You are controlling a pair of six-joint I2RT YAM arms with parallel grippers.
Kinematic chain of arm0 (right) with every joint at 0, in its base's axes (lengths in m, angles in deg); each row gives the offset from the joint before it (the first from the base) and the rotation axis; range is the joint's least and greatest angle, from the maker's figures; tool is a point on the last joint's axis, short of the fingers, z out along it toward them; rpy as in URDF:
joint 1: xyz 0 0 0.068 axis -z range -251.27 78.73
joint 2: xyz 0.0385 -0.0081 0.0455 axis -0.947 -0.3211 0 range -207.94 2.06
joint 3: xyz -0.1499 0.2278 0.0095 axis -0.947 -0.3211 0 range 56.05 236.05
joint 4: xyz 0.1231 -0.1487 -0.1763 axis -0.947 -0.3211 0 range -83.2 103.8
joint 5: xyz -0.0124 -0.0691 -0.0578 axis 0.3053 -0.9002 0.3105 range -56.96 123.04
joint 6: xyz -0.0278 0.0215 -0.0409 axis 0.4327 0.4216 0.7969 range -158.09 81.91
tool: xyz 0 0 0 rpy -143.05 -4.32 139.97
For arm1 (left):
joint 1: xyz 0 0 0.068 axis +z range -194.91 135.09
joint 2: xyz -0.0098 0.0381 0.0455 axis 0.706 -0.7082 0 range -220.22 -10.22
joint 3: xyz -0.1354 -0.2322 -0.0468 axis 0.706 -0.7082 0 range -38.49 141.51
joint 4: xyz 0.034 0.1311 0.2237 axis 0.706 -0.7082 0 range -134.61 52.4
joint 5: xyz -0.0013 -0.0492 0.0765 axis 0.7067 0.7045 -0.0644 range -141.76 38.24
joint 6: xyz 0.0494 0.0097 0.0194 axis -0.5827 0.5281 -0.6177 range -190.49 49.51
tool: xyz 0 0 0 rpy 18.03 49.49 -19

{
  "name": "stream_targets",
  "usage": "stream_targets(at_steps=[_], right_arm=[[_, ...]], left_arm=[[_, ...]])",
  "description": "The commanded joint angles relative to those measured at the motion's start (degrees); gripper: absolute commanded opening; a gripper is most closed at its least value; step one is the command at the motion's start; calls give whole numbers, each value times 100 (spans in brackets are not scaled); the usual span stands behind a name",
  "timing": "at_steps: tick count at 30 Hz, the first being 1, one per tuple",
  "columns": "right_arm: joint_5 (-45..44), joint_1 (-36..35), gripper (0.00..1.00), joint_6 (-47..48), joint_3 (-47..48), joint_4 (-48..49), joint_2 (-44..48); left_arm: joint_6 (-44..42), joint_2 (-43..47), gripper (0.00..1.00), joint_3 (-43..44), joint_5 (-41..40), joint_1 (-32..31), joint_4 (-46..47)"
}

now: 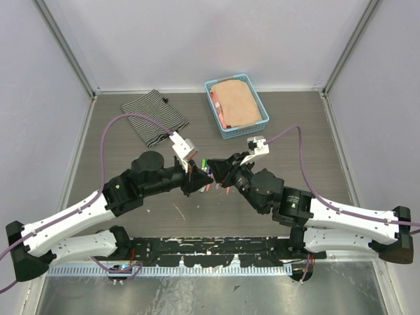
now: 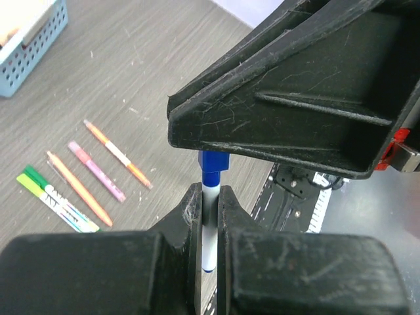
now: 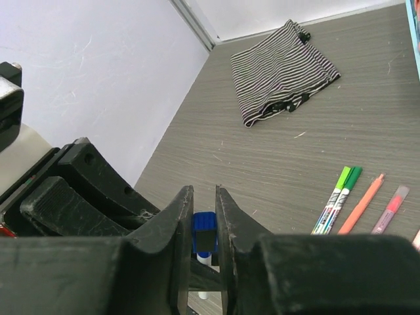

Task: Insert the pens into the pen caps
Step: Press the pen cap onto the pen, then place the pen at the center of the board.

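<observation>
My left gripper (image 2: 209,198) is shut on a white pen (image 2: 209,230) that points up. The pen's blue end (image 2: 210,177) meets a dark blue pen cap (image 3: 204,230), around which my right gripper (image 3: 204,197) is opening. Both grippers meet above the table's middle, left gripper (image 1: 197,176) facing right gripper (image 1: 223,172). On the table beside them lie loose pens: two orange ones (image 2: 118,153) (image 2: 79,188), a pink one (image 2: 96,170) and two white ones with green caps (image 2: 49,193). The green-capped pens (image 3: 338,200) also show in the right wrist view.
A blue basket (image 1: 261,111) holding tan cloth stands at the back, right of centre. A striped cloth (image 1: 154,117) lies at the back left. Grey walls close the table on the left, right and back.
</observation>
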Motion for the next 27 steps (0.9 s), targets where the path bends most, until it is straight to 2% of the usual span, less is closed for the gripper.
stream_targets(at_steps=[1, 5, 7, 14, 19, 23, 27], right_arm=[[248, -293, 29, 645, 470, -1195, -87], [75, -196, 49, 852, 899, -1176, -81], [-30, -184, 55, 983, 1045, -1160, -52], [-259, -192, 64, 1437, 1115, -1284, 321], [-475, -69, 69, 1498, 1336, -1928, 190], [468, 801, 70, 1249, 1605, -2410, -164], [1940, 2314, 70, 910, 1410, -2360, -292]], left_arm=[[-24, 385, 0, -182, -598, 109, 1752], [80, 587, 0, -551, -640, 109, 1668], [83, 705, 0, -700, -720, 113, 1583], [-13, 1162, 0, -1005, -917, 106, 1205], [-277, 1480, 0, -1206, -494, 114, 1230], [-203, 1592, 0, -1305, -618, 109, 1092], [-79, 1426, 0, -1190, -1001, 110, 654]])
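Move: The blue cap already sits on the pen the left hand holds upright, about 5 cm above that hand and a centimetre ahead. It is also between the right fingers, right at that hand's grip point. From the left hand the two green pens lie on the table some 10 cm ahead and 3 cm left, the orange pen 10 cm ahead with no side offset, the pink pen 10 cm ahead and 4 cm right, all roughly 20 cm lower. The blue cap is let go by the right fingers, which spread to about two-thirds open as that hand lifts a couple of centimetres, draws off about 5 cm to the right, rolling some 20 degrees with its left side down, and finally swings forward about 5 cm. The left hand keeps its grip on the pen, rising first, then carrying it about 4 cm left, away from the right hand. ##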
